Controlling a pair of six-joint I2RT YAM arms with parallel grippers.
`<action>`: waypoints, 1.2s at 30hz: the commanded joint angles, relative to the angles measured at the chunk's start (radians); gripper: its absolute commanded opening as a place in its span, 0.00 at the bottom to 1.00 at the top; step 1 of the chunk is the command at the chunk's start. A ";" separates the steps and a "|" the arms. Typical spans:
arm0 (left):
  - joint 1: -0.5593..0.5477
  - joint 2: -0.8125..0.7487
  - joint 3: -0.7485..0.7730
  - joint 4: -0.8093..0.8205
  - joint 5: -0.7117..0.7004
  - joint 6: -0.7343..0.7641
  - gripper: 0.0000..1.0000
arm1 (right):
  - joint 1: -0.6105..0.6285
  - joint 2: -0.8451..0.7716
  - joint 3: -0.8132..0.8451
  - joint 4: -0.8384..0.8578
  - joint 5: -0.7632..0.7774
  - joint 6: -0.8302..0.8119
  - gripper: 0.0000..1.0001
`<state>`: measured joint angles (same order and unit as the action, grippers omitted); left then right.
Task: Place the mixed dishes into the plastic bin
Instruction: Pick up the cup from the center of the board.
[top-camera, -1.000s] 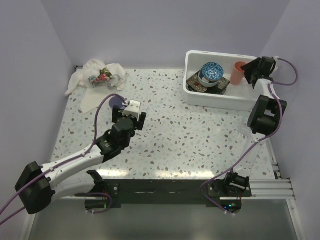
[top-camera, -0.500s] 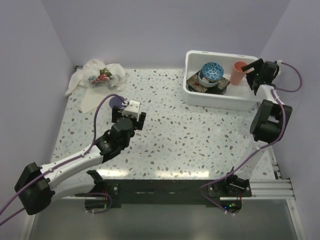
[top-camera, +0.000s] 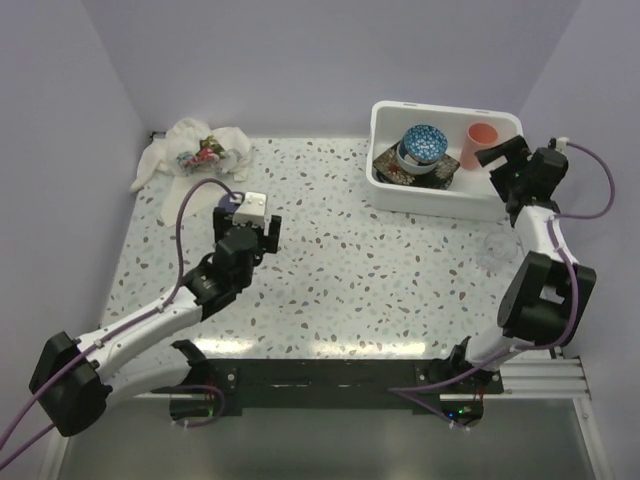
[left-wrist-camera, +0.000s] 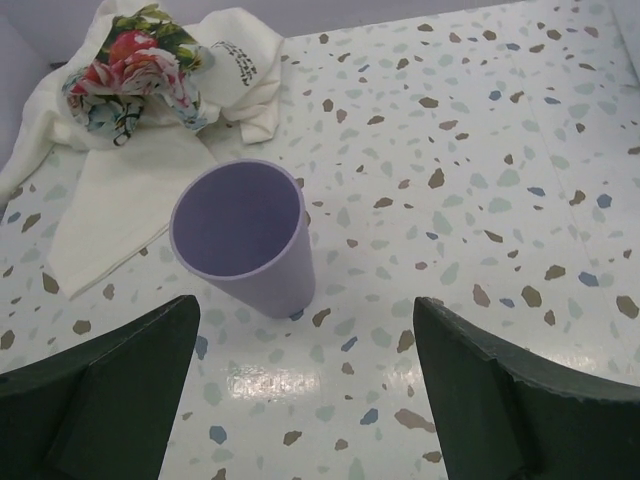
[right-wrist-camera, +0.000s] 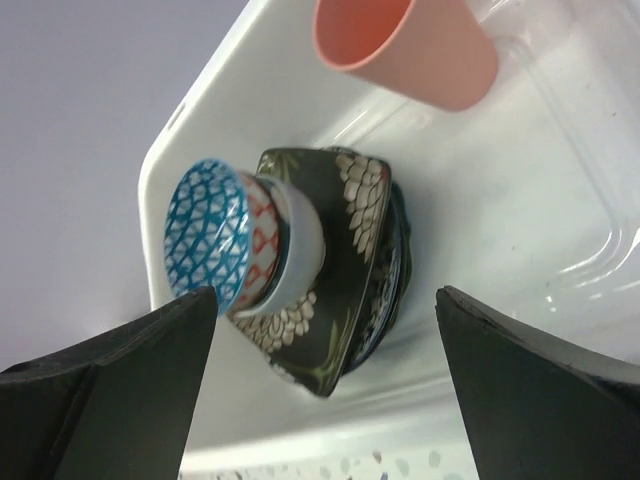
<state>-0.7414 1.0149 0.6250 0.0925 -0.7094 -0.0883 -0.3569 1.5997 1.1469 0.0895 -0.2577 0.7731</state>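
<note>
The white plastic bin (top-camera: 440, 203) stands at the back right. Inside it an orange cup (top-camera: 480, 143) is upright beside a blue-patterned bowl (top-camera: 424, 143), which sits on a dark floral plate (top-camera: 393, 172). My right gripper (top-camera: 498, 165) is open at the bin's right end, apart from the cup. The right wrist view shows the cup (right-wrist-camera: 410, 45), the bowl (right-wrist-camera: 225, 235) and the plate (right-wrist-camera: 340, 290) beyond the open gripper (right-wrist-camera: 325, 300). A purple cup (left-wrist-camera: 245, 235) stands upright on the table, just ahead of my open left gripper (left-wrist-camera: 305, 330), which is empty. From above, that left gripper (top-camera: 240, 212) mostly covers the cup.
A crumpled white cloth (top-camera: 195, 150) with a red-green print lies at the back left, just behind the purple cup; the left wrist view shows the cloth (left-wrist-camera: 150, 110) too. Lilac walls close the table at the back and sides.
My right gripper has opened, let go of the orange cup in the bin and drawn back up and toward the front. The left gripper has stayed close to the purple cup.
</note>
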 joint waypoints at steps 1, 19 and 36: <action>0.098 -0.021 0.061 -0.026 0.047 -0.108 0.93 | 0.045 -0.182 -0.119 -0.052 -0.077 -0.086 0.95; 0.528 0.302 0.318 -0.255 0.309 -0.401 0.82 | 0.431 -0.704 -0.392 -0.281 -0.040 -0.215 0.98; 0.593 0.375 0.354 -0.306 0.478 -0.410 0.03 | 0.463 -0.788 -0.388 -0.402 -0.069 -0.327 0.98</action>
<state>-0.1516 1.4361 0.9348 -0.2085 -0.2909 -0.4976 0.0937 0.8112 0.7353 -0.3000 -0.3096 0.5056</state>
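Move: Ahead and left of the wide-open left hand, the purple cup stands about 9 cm farther out and 6 cm to its left, its middle some 12 cm lower. The flat napkin lies about 10 cm beyond that cup and 16 cm left of it; the floral cloth bundle is around 22 cm beyond the cup and 14 cm to its left. From the right hand, over the bin, the cup is roughly 70 cm left and 10 cm back, about 13 cm lower. Swinging left some 11 cm and forward about 8 cm, the left hand first lifts slightly, then drops about 10 cm to the purple cup's left rim, turning counter-clockwise and tipping its fingers down; they close on the rim, one inside the cup. The right hand, still open, draws back and left from the bin about 20 cm each way, turning counter-clockwise. ##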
